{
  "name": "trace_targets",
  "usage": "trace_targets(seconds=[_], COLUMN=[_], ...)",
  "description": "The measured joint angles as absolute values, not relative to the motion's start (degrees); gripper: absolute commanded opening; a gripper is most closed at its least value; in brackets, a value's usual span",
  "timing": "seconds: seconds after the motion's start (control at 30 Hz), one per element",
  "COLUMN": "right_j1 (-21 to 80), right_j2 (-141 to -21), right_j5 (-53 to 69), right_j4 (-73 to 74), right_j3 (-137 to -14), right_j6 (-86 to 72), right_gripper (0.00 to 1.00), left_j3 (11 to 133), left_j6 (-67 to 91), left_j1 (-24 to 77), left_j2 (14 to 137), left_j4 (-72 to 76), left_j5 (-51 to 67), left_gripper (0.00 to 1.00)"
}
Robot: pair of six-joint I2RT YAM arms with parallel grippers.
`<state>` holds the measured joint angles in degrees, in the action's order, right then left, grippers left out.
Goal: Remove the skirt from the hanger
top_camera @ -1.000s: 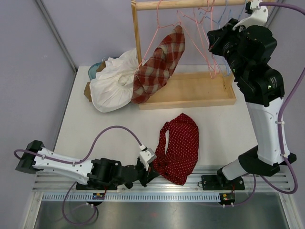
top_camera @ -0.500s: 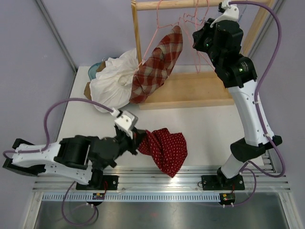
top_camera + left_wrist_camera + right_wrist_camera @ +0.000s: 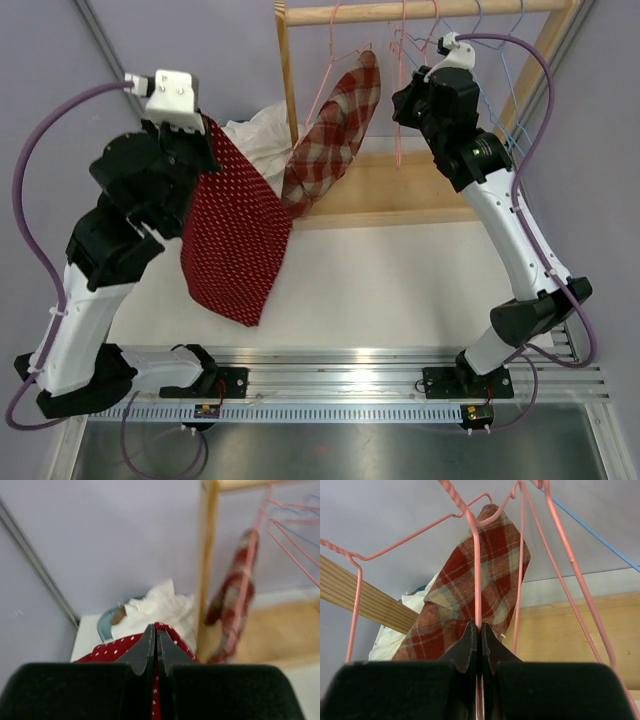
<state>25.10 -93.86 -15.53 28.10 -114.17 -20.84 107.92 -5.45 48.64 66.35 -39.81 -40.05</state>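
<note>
A red-and-grey plaid skirt (image 3: 335,130) hangs on a pink wire hanger (image 3: 330,60) on the wooden rack's rail; it also shows in the right wrist view (image 3: 470,600). My right gripper (image 3: 402,98) is shut on a pink hanger wire (image 3: 477,570), its tips (image 3: 480,627) just in front of the plaid skirt. My left gripper (image 3: 205,125) is raised high at the back left, shut on the top edge of a red white-dotted skirt (image 3: 235,235), which hangs down freely. In the left wrist view the tips (image 3: 156,630) pinch that red fabric (image 3: 112,647).
The wooden rack (image 3: 400,190) stands at the back, with its post (image 3: 288,70) at the left. Several more pink and blue hangers (image 3: 480,25) hang on its rail. A white cloth pile (image 3: 255,145) and a teal bowl (image 3: 106,622) lie behind the red skirt.
My left arm has lifted the red dotted skirt from the table's front up to the back left. My right gripper has moved left and down with the pink hanger.
</note>
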Motion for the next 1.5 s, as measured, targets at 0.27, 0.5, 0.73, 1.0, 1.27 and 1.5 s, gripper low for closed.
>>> trace_targets(seconds=[0.27,0.5,0.73,1.0,1.27,1.5], right_j1=[25.1,25.0,25.0,29.3,32.7,35.4], right_j2=[-83.0,-71.9,-67.5,-77.4,-95.5,-110.0], right_j5=[-14.9,-12.3,0.0,7.7,6.9,4.7], right_j4=[21.1,18.4,19.3,21.9,26.6,32.6], right_j3=[-99.6,-86.2,-82.1,-104.3,-125.9,-135.5], right_j6=[-24.3,-26.1,-24.0,-20.9,-18.7,-17.9], right_gripper=[0.09,0.34,0.45,0.45,0.45,0.4], left_j3=[136.0,137.2,130.5,105.1,82.8,61.6], left_j6=[-5.2,2.4,9.7,15.1,16.8,17.0], left_j1=[19.2,8.7,7.1,6.5,6.6,7.2], left_j2=[89.3,101.7,112.8,107.7,80.3,52.4], left_j4=[-38.8,-27.6,-17.4,-17.7,-18.1,-16.9], left_j5=[-19.8,-0.8,5.5,4.7,3.3,4.9], left_gripper=[0.0,0.0,0.99,0.99,0.99,0.99])
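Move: The left hand, holding the dotted skirt, has the pile of garments about 30 cm ahead, 2 cm left and 40 cm below. The rack's left post stands about 30 cm ahead, 10 cm right; the plaid skirt about 27 cm ahead, 18 cm right. From the right hand, shut on an empty pink hanger, the plaid skirt's hanger is some 12 cm left, 3 cm ahead, level in height; that post is 22 cm left, 3 cm ahead. Left carries the skirt 30 cm forward over the pile, opens, withdraws; right opens, retreats, swings 16 cm left. ##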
